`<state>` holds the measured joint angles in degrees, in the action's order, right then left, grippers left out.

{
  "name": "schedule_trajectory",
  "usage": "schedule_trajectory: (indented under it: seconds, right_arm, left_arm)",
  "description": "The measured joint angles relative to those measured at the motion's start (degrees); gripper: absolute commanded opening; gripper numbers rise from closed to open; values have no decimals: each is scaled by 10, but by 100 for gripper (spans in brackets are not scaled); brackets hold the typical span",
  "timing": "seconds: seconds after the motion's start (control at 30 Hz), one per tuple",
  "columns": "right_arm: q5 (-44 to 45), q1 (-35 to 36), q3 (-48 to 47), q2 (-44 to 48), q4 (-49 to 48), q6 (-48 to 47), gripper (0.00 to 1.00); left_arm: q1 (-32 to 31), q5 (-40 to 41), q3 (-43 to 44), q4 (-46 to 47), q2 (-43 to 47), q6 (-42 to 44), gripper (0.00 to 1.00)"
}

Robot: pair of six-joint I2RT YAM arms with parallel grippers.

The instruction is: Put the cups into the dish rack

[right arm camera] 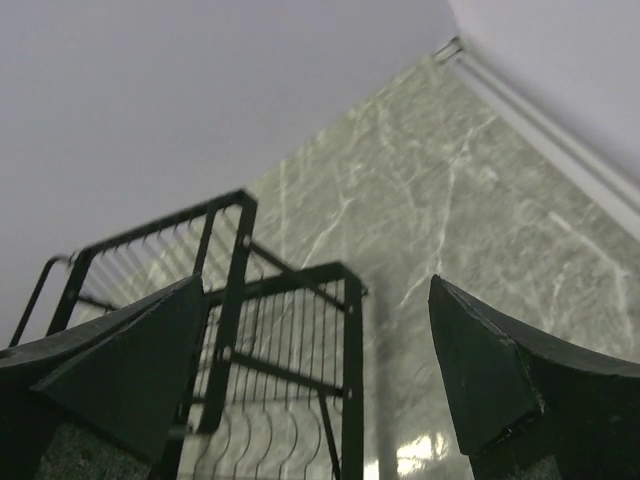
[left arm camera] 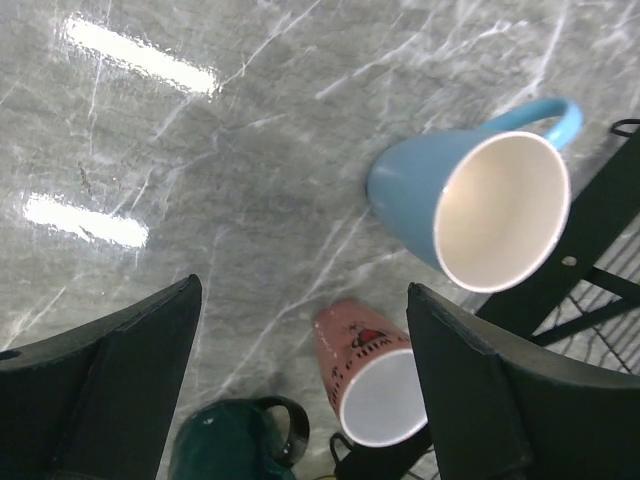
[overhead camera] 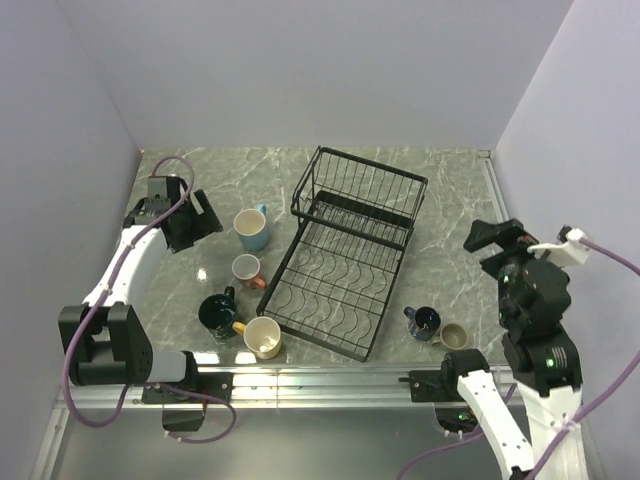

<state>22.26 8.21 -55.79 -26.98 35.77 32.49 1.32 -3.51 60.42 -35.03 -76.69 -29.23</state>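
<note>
The black wire dish rack [overhead camera: 350, 255] stands mid-table with nothing in it. To its left are four cups: light blue [overhead camera: 252, 229], salmon pink [overhead camera: 246, 269], dark teal [overhead camera: 217, 313] and yellow-cream [overhead camera: 263, 337]. A navy cup [overhead camera: 424, 321] and a small beige cup [overhead camera: 453, 336] sit off its near right corner. My left gripper [overhead camera: 195, 215] hovers open just left of the light blue cup. In the left wrist view the open left gripper [left arm camera: 302, 290] frames the pink cup [left arm camera: 365, 375] below, with the light blue cup [left arm camera: 470, 195] to the right. My right gripper [overhead camera: 487, 235] is open, raised right of the rack [right arm camera: 290, 330].
Walls close the table at the back and on both sides. A metal rail [overhead camera: 320, 378] with the arm bases runs along the near edge. Bare marble lies behind the rack and between the rack and the right wall.
</note>
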Motion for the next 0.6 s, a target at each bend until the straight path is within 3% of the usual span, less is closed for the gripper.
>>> schedule_trajectory:
  seconds: [0.2, 0.6]
  right_arm:
    - [-38, 0, 14, 69, 35, 2, 100]
    - [-37, 0, 15, 60, 71, -22, 100]
  left_arm:
    - [0, -5, 11, 2, -36, 11, 88]
    - [-78, -4, 78, 23, -119, 8, 85]
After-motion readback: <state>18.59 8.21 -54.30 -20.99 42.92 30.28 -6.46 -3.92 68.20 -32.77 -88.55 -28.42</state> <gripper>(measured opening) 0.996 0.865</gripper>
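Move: The blue cup stands about 8 cm ahead of the left hand, 8 cm to its right and 9 cm below. The pink cup is some 9 cm nearer the base than the blue one and about as far right; the dark green cup is 11 cm back and 3 cm right of the hand. High over the table, the right hand has the navy cup about level fore and aft, 7 cm left and 29 cm down, with the olive cup 3 cm back, straight below. Sinking a little at first, then sweeping to the right and forward, the left hand closes on the blue cup, covering about 5 cm rightward and 4 cm forward, ending slightly lower. It turns some 10 degrees clockwise with its fingers staying wide open. Meanwhile the empty right hand draws back about 3 cm, then sinks a couple of centimetres, still open and pointing nearly level. ##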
